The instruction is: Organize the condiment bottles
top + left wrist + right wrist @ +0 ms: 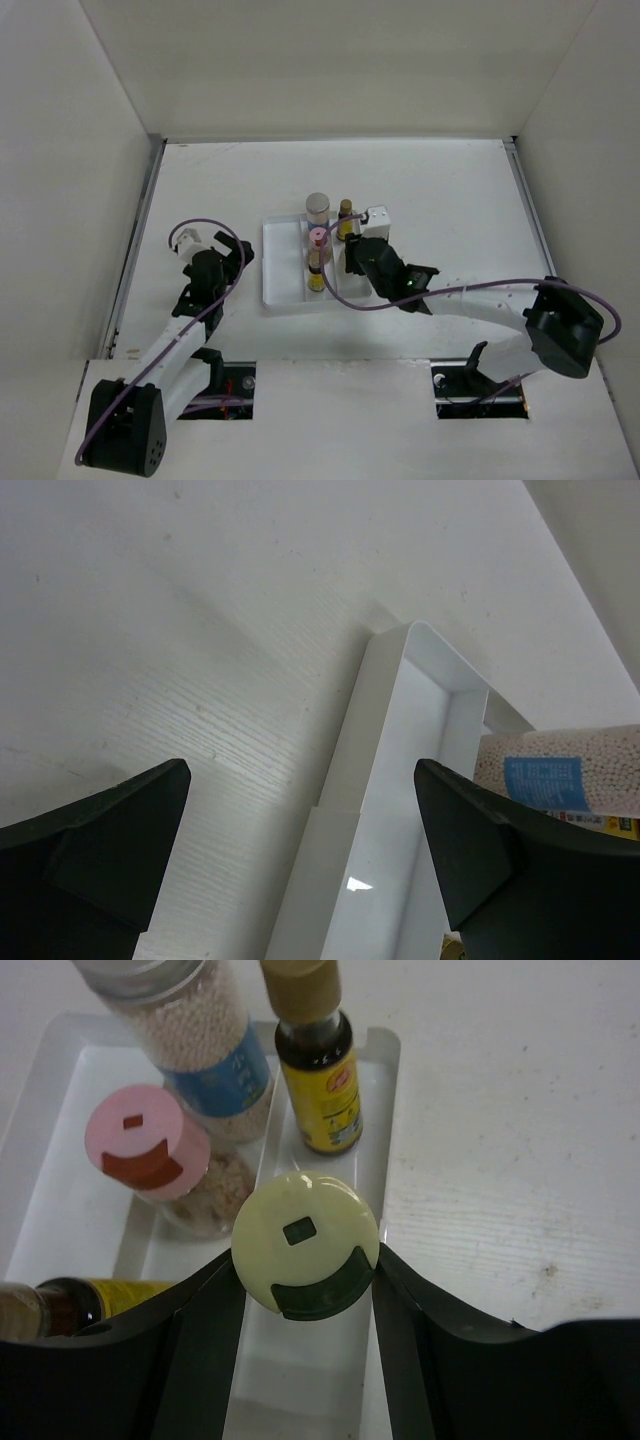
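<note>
My right gripper (305,1260) is shut on the cream-capped bottle (305,1242), a finger pressed against each side of its cap, over the right compartment of the white tray (60,1190). Behind it stands a yellow bottle (318,1070) with a tan cap. The middle compartment holds the grey-lidded jar (200,1050) with the blue label, the pink-capped bottle (145,1145) and another yellow bottle (80,1300). In the top view the right gripper (355,255) hides the cream cap. My left gripper (300,830) is open and holds nothing, just left of the tray.
The tray (280,270) sits mid-table, and its left compartment holds nothing. White walls enclose the table on three sides. Purple cables loop over both arms. The jar (560,770) shows at the right of the left wrist view.
</note>
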{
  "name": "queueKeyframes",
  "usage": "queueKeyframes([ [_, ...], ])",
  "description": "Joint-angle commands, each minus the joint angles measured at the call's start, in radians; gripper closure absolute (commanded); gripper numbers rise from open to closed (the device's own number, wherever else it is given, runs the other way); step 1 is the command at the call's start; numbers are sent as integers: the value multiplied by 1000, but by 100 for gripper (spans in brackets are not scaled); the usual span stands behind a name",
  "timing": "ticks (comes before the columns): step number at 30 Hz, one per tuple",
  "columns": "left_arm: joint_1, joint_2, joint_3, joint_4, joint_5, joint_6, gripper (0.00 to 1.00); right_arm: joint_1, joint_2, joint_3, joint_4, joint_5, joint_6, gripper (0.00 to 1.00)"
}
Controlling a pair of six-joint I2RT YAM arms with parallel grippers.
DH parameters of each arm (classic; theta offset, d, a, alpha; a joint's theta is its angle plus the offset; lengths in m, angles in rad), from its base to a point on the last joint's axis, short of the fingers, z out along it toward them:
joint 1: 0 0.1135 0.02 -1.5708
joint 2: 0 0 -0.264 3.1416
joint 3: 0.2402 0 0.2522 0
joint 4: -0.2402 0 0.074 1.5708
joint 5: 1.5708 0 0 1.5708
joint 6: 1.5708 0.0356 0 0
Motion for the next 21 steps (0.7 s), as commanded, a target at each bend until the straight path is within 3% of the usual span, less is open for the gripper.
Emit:
queueKeyframes([
  [1,13,-17,32,-1,-9,14,0,29,7,20,45,-9,39,58],
  [5,13,-4,29,9,-13,13,0,30,55,8,54,-23,57,55],
  [10,9,6,39,2,-13,13,0,29,63,23,63,10,50,25],
  [17,15,7,60,-24,-7,8,0,9,-185,-21,65,21,17,0],
  [21,0,45,80,-20,2,13,0,-123,-311,-124,92,12,42,0],
])
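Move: The green-capped bottle, still held by the right hand, hangs over the middle of the tray's right compartment; the spot for it there is about 1 cm back and 1 cm left, its floor some 12 cm below the fingers. The pink-capped bottle stands about 8 cm left and 2 cm ahead, the brown-capped bottle 11 cm ahead and 1 cm left, the yellow-label bottle 9 cm left and 4 cm back. From the left hand the spot lies about 28 cm right and 1 cm back. The green-capped bottle is lowered about 3 cm onto the floor of the right compartment, easing about a centimetre left and back on the way down. The right hand's fingers then open wide and let go of it; the hand lifts clear by some 10 cm and swings off to the right, rolling about 15 degrees so its left side rises. ##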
